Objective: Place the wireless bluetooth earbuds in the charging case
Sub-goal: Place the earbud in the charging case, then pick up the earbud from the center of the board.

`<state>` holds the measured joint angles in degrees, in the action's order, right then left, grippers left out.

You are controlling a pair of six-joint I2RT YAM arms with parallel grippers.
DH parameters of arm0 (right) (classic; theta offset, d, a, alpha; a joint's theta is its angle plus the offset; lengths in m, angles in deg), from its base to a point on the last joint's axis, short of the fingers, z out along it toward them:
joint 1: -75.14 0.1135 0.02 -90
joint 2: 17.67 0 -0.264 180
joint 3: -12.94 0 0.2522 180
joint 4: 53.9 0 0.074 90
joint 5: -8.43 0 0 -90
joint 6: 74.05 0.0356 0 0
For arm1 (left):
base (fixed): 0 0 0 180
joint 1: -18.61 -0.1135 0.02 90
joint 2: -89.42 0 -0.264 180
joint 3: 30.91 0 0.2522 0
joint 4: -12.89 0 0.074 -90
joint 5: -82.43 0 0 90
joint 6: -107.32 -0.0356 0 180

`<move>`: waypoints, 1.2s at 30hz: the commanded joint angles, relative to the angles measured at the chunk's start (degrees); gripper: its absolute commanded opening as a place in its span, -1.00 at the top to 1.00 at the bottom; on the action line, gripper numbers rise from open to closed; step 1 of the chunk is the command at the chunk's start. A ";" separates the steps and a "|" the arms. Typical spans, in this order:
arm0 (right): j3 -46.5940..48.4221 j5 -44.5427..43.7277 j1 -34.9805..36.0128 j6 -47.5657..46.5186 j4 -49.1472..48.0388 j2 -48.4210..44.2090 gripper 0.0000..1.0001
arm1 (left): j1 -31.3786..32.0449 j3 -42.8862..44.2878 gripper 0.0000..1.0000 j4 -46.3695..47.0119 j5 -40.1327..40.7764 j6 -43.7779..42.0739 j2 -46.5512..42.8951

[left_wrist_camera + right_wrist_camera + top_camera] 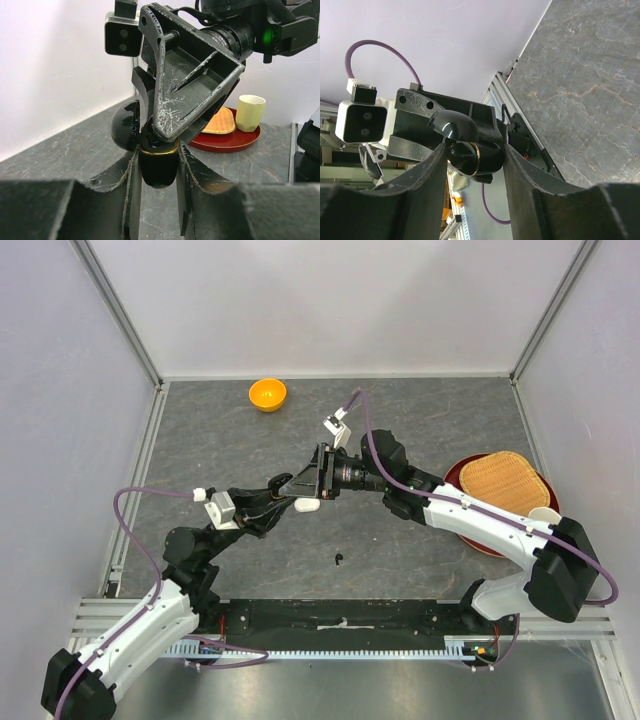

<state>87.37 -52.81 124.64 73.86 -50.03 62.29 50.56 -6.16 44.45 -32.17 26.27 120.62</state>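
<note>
The charging case (159, 167) is glossy black with a gold rim. It is held up above the table with its round lid (125, 125) swung open. My left gripper (159, 150) is shut on its lower body. My right gripper (474, 150) comes in from the opposite side. Its two fingers stand against both sides of the case (480, 155), and the pads seem to touch it. In the top view the two grippers meet mid-table, left (290, 490) and right (312, 485), and they hide all but the lid of the case. One black comma-shaped earbud (340, 560) lies on the table in front of them.
A small white oblong thing (307, 505) shows just below the grippers. An orange bowl (267, 394) sits at the back. At the right stands a red tray (455, 475) with a woven mat (505, 483) and a pale cup (250, 112).
</note>
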 commanded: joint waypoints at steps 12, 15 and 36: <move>0.86 -0.45 0.34 -3.42 0.22 -0.42 -0.39 | -0.13 1.59 0.96 2.76 -0.27 -2.09 -0.26; 0.68 -2.11 0.43 -4.56 0.57 -1.56 -0.52 | -0.13 1.06 0.96 2.23 0.25 -2.27 -1.05; -4.67 -40.06 -0.54 -4.76 28.23 -19.23 -0.96 | -0.13 0.88 0.96 -11.55 7.99 -5.61 -10.27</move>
<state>86.28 -72.62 124.95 62.96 -36.69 45.68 50.52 -6.29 36.01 -26.80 24.44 112.99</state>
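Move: The open black charging case is in the left hand's fingertips, and the right fingertips are also on it, so it lies at about 0 cm from both hand points. Below, on the table, the white capsule lies roughly 8 cm ahead and 3 cm to the right of the left hand. The loose black earbud lies some 5 cm back and 10 cm to the right of that same hand. Both are about 26 cm down. The right fingers, already around the case at its mouth, stay there almost still, then spread from half open to nearly full width and let go, and the hand pulls away to the right by about 7 cm and up some 4 cm, rolling about 15 degrees and swinging clockwise. The left hand keeps its pinch on the case throughout and, once the right one leaves, eases it some 2 cm to the left with a slight counter-clockwise turn. ##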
